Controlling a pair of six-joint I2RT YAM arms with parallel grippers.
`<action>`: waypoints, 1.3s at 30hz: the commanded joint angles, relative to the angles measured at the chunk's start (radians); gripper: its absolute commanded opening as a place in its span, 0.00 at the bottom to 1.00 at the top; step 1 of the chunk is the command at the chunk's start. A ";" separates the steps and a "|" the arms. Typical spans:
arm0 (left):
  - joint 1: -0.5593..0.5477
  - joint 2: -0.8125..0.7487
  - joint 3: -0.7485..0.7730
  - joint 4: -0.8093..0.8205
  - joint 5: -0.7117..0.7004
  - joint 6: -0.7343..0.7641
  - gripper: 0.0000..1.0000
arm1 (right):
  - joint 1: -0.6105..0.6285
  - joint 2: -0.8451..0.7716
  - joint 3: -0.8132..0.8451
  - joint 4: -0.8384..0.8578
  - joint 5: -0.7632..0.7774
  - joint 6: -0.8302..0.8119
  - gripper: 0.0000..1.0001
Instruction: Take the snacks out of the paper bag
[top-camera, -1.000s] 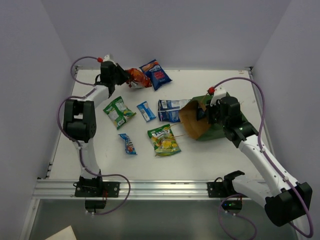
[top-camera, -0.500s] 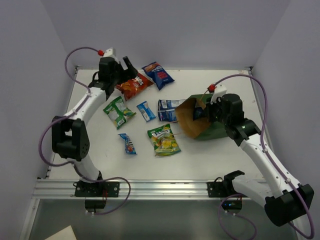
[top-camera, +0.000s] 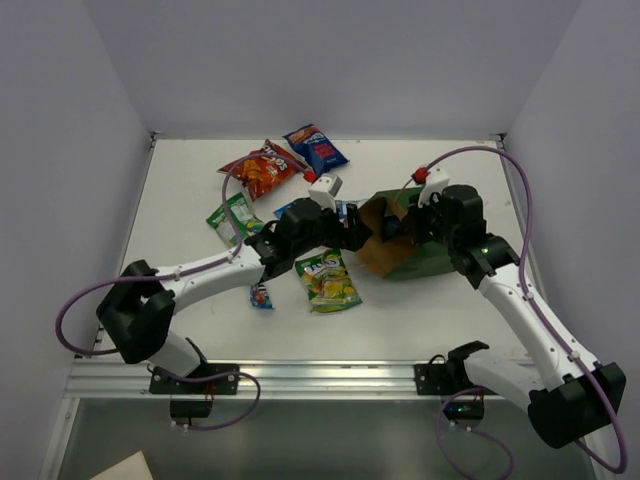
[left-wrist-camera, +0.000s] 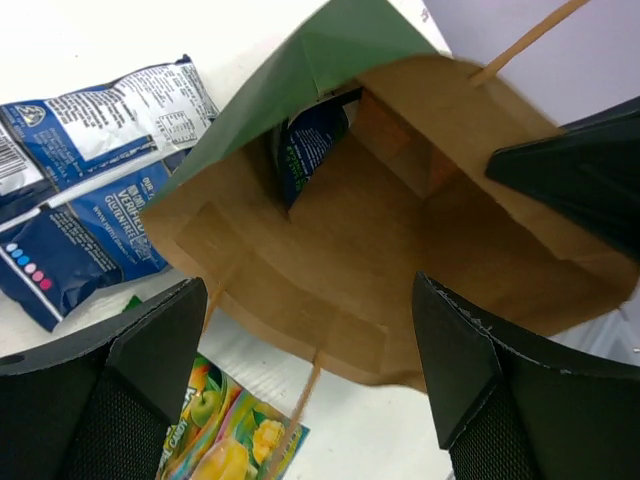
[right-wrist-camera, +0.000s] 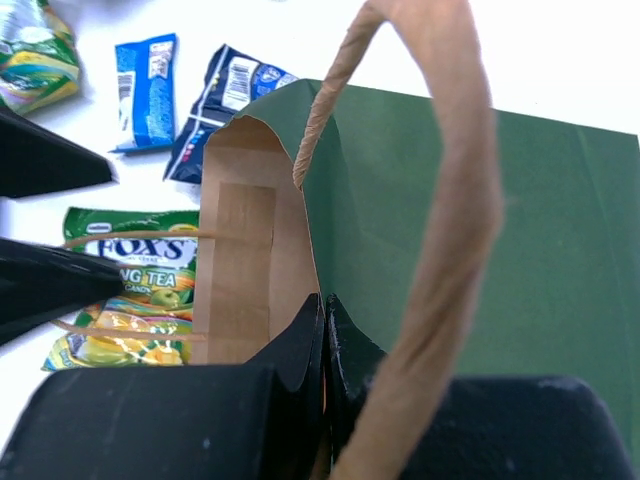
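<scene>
The dark green paper bag (top-camera: 425, 255) lies on its side at the right, its brown mouth (top-camera: 375, 242) facing left. My right gripper (top-camera: 400, 222) is shut on the bag's upper rim (right-wrist-camera: 322, 335), with a tan handle (right-wrist-camera: 445, 200) looped in front of it. My left gripper (top-camera: 355, 232) is open right at the mouth; its fingers (left-wrist-camera: 150, 385) straddle the lower lip. A dark blue snack packet (left-wrist-camera: 305, 150) sits deep inside the bag. Out on the table lie the yellow-green packet (top-camera: 327, 280), red-orange packet (top-camera: 262, 170), blue packet (top-camera: 314, 148) and green packet (top-camera: 228, 218).
Blue-white packets (left-wrist-camera: 90, 200) lie just left of the bag mouth, under my left arm. A small blue bar (top-camera: 262, 294) lies near the left forearm. White walls close in the table's back and sides.
My left arm swung from the far back left, leaving the red-orange packet there, across to the bag's mouth. My right gripper kept its hold on the bag's rim.
</scene>
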 joint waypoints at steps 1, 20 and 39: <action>-0.033 0.058 -0.012 0.213 -0.071 0.073 0.89 | -0.003 0.002 0.067 0.025 -0.070 0.036 0.00; -0.070 0.420 0.203 0.224 -0.209 0.032 0.83 | -0.002 -0.007 0.096 0.001 -0.223 0.096 0.00; -0.082 0.507 0.168 0.334 0.012 -0.085 0.35 | -0.003 -0.001 0.053 0.081 -0.237 0.013 0.00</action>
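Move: The last snack, a dark blue packet, lies inside the tilted paper bag, about 6 cm ahead of my open left hand, 10 cm to its right and 11 cm below. The bag mouth is nearer, some 5 cm right, 2 cm ahead and 7 cm lower. Outside on the table, the Fox's packet sits about 8 cm back and 6 cm left, the blue-white packet roughly 6 cm ahead and 3 cm left. From my right hand the last snack is about 4 cm ahead, 1 cm left and 13 cm down. I sink my left hand about 10 cm while reaching some 8 cm to the right through the bag mouth, pushing forward about 6 cm and then easing back nearly 3 cm as the fingers close to under half open, deep in the bag. My right hand keeps its pinch on the rim, shifting it about 3 cm left and 2 cm up. ##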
